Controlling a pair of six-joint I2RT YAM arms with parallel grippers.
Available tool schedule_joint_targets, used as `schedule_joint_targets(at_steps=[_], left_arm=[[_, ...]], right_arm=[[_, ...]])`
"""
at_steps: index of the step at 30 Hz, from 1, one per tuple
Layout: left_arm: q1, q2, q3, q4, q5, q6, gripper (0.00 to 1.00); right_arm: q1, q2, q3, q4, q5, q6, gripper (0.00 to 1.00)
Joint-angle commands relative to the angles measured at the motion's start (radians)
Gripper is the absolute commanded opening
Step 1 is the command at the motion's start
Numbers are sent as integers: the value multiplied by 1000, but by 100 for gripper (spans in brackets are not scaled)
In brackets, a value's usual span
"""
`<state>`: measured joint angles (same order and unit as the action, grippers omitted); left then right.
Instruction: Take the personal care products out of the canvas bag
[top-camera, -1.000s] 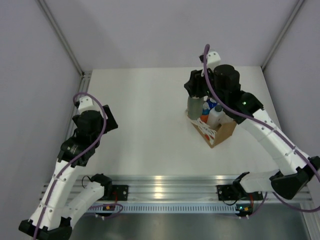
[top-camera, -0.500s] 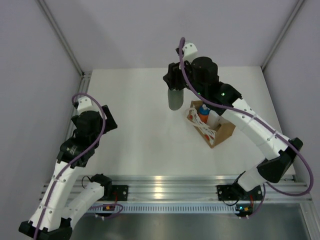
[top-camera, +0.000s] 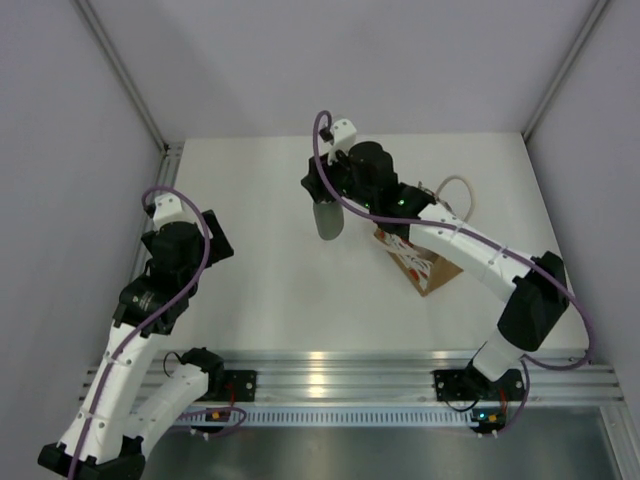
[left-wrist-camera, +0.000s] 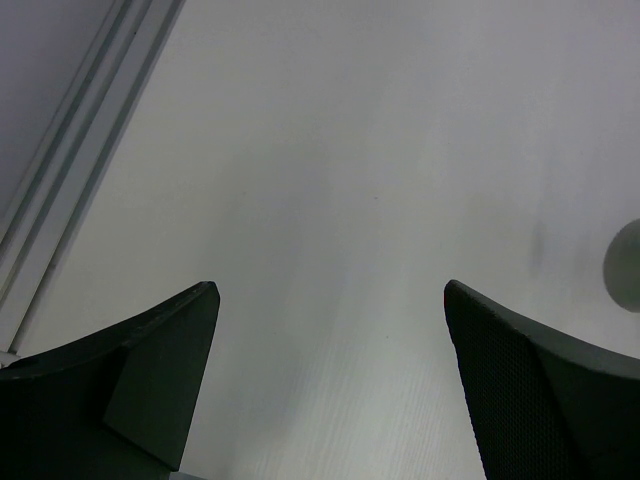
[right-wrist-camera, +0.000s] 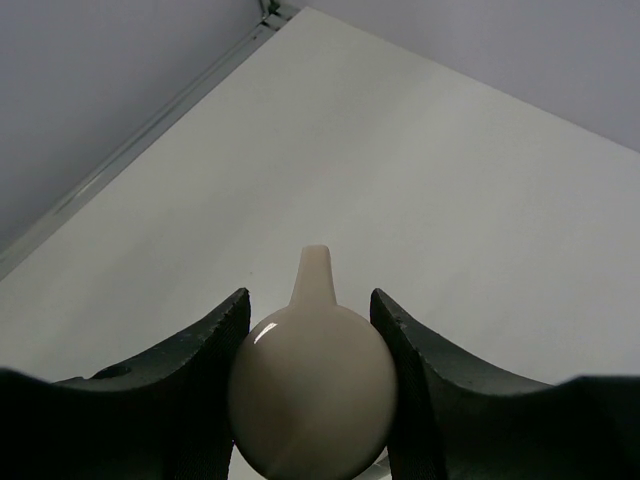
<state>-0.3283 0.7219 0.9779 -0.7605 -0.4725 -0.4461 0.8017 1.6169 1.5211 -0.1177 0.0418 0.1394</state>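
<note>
My right gripper is shut on the cream pump head of the grey-green bottle. The bottle hangs upright over the table, left of the canvas bag and well apart from it. My right forearm crosses over the bag and hides most of it; a white, red-marked side panel and a cream rope handle show. What is inside the bag is hidden. In the right wrist view the right gripper clamps the pump head from both sides. My left gripper is open over bare table at the left.
The white table is closed in by grey walls on three sides, with a metal rail along the near edge. In the left wrist view a round grey shape shows at the right edge.
My right arm has lifted the grey-green bottle out of the bag and carried it left, from the bag's left corner to over open table. The left arm has not moved.
</note>
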Motion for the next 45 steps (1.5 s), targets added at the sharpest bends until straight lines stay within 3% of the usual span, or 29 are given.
schedule_joint_targets(at_steps=[1,12,19,21,23,26,30,32,38,45], left_arm=[[6,-9,1,32,-18,0,98],[6,-3,1,32,-15,0,98],[6,-1,1,32,-14,0,98],[6,1,-1,32,-14,0,98],[8,-1,1,32,-14,0,98],[8,-1,1,32,-14,0,98],[6,1,1,32,-14,0,98],[8,1,1,33,-12,0,98],[8,1,1,33,-12,0,98],[8,1,-1,33,-9,0,98]], right_arm=[[16,-9,-19,344,-78,32,0],[14,109,-133,541,-148,75,0],[14,162,-131,524,-141,63,0],[14,173,-130,521,-146,60,7],[13,178,-134,518,-145,57,25],[14,175,-144,517,-145,52,43],[14,155,-147,503,-151,45,58],[13,138,-145,487,-151,34,75],[14,63,-137,441,-126,-7,83],[2,-101,-137,267,70,-38,84]])
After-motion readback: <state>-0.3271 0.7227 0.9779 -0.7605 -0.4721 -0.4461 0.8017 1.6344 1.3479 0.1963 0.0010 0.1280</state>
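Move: The right hand grips the green pump bottle by its top, the bottle's middle about 8 cm below. The bare table spot it goes for is some 28 cm below this hand, about 5 cm to its left and 1 cm ahead. The canvas bag stands roughly level with that spot in reach, some 24 cm to the hand's right and 20 cm below. From the left hand the spot lies about 21 cm right, 12 cm ahead and 22 cm down. Down about 12 cm, and some 5 cm to the left, the right hand lowers the held pump bottle towards the bare table, its fingers dipping slightly, and pauses there. Then the fingers open wide and let go of the bottle top, and the hand rises about 10 cm, easing back a few centimetres to the right as its fingers tip up again. ##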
